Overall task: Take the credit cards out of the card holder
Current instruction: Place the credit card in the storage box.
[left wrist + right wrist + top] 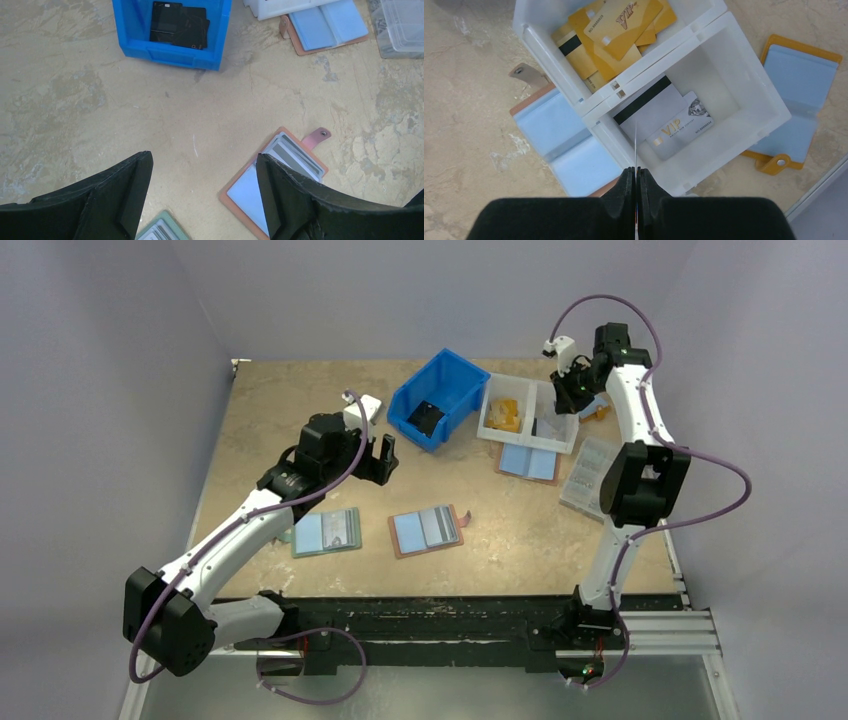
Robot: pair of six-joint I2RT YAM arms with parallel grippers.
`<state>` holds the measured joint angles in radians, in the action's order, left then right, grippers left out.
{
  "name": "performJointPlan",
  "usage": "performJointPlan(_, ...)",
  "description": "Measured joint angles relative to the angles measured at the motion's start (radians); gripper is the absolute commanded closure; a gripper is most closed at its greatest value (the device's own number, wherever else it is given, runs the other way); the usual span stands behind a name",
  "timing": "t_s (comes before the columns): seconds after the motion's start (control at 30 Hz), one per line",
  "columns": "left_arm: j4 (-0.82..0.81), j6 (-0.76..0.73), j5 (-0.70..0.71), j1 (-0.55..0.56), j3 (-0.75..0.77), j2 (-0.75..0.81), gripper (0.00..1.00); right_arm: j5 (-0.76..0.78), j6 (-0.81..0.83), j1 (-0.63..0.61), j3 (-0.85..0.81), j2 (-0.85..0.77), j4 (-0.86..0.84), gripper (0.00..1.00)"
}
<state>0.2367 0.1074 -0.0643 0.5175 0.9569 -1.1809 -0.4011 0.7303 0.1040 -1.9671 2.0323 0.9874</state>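
The card holder (427,531) lies open in the middle of the table, salmon-brown with a pink snap tab (318,135), light-blue lining and grey cards inside. In the left wrist view the card holder (243,192) sits partly under the right finger. My left gripper (376,458) (202,160) hangs open above bare table just left of it, holding nothing. Over the white bin (530,412), my right gripper (570,380) (635,171) is shut on a credit card (635,145) seen edge-on as a thin white line. Silver cards (664,120) lie in the compartment below.
A green card holder (327,532) lies left of the salmon one. A blue bin (440,400) holds black cards (177,22). Gold cards (619,25) fill the white bin's other compartment. A brown-edged folder (528,462), an orange-edged folder (799,100) and a clear box (588,475) lie nearby.
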Motion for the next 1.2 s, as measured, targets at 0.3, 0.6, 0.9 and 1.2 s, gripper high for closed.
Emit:
performJointPlan(0.3,0.007,0.0,0.011,0.0,0.0,0.0,0.2,0.033,0.006,-0.009,-0.01,0.032,0.019,0.91)
performJointPlan(0.6,0.013,0.0,0.018,0.0,-0.001,0.0,0.2,0.053,0.012,-0.026,-0.05,0.087,0.051,0.87)
performJointPlan(0.9,0.013,0.0,0.022,0.0,-0.002,0.0,0.2,0.243,-0.09,-0.036,-0.1,0.176,-0.046,0.49)
performJointPlan(1.2,0.013,-0.008,0.04,0.0,-0.002,0.0,0.16,0.352,-0.19,-0.034,-0.082,0.072,-0.211,0.42)
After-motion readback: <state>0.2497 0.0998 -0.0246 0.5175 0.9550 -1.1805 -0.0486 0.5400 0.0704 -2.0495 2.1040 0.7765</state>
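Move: My right hand already holds a silver credit card edge-on above the storage box's right compartment, whose middle lies about 4 cm ahead, 1 cm to the right and 10 cm below. The gold-card compartment sits 4 cm ahead and 10 cm left; the open brown card holder is 6 cm back and 5 cm left, the yellow card holder 9 cm ahead and 10 cm right. From my left hand the right compartment is some 13 cm ahead, 38 cm right and 15 cm down. I sink my right hand nearly straight down, about 5 cm, slowly and then faster, taking the card into the right compartment. Near the bottom I open the fingers to about half and let go, sweeping forward and right; then I rise some 6 cm, away over the far right side of the box, the wrist turning roughly 20 degrees clockwise. ##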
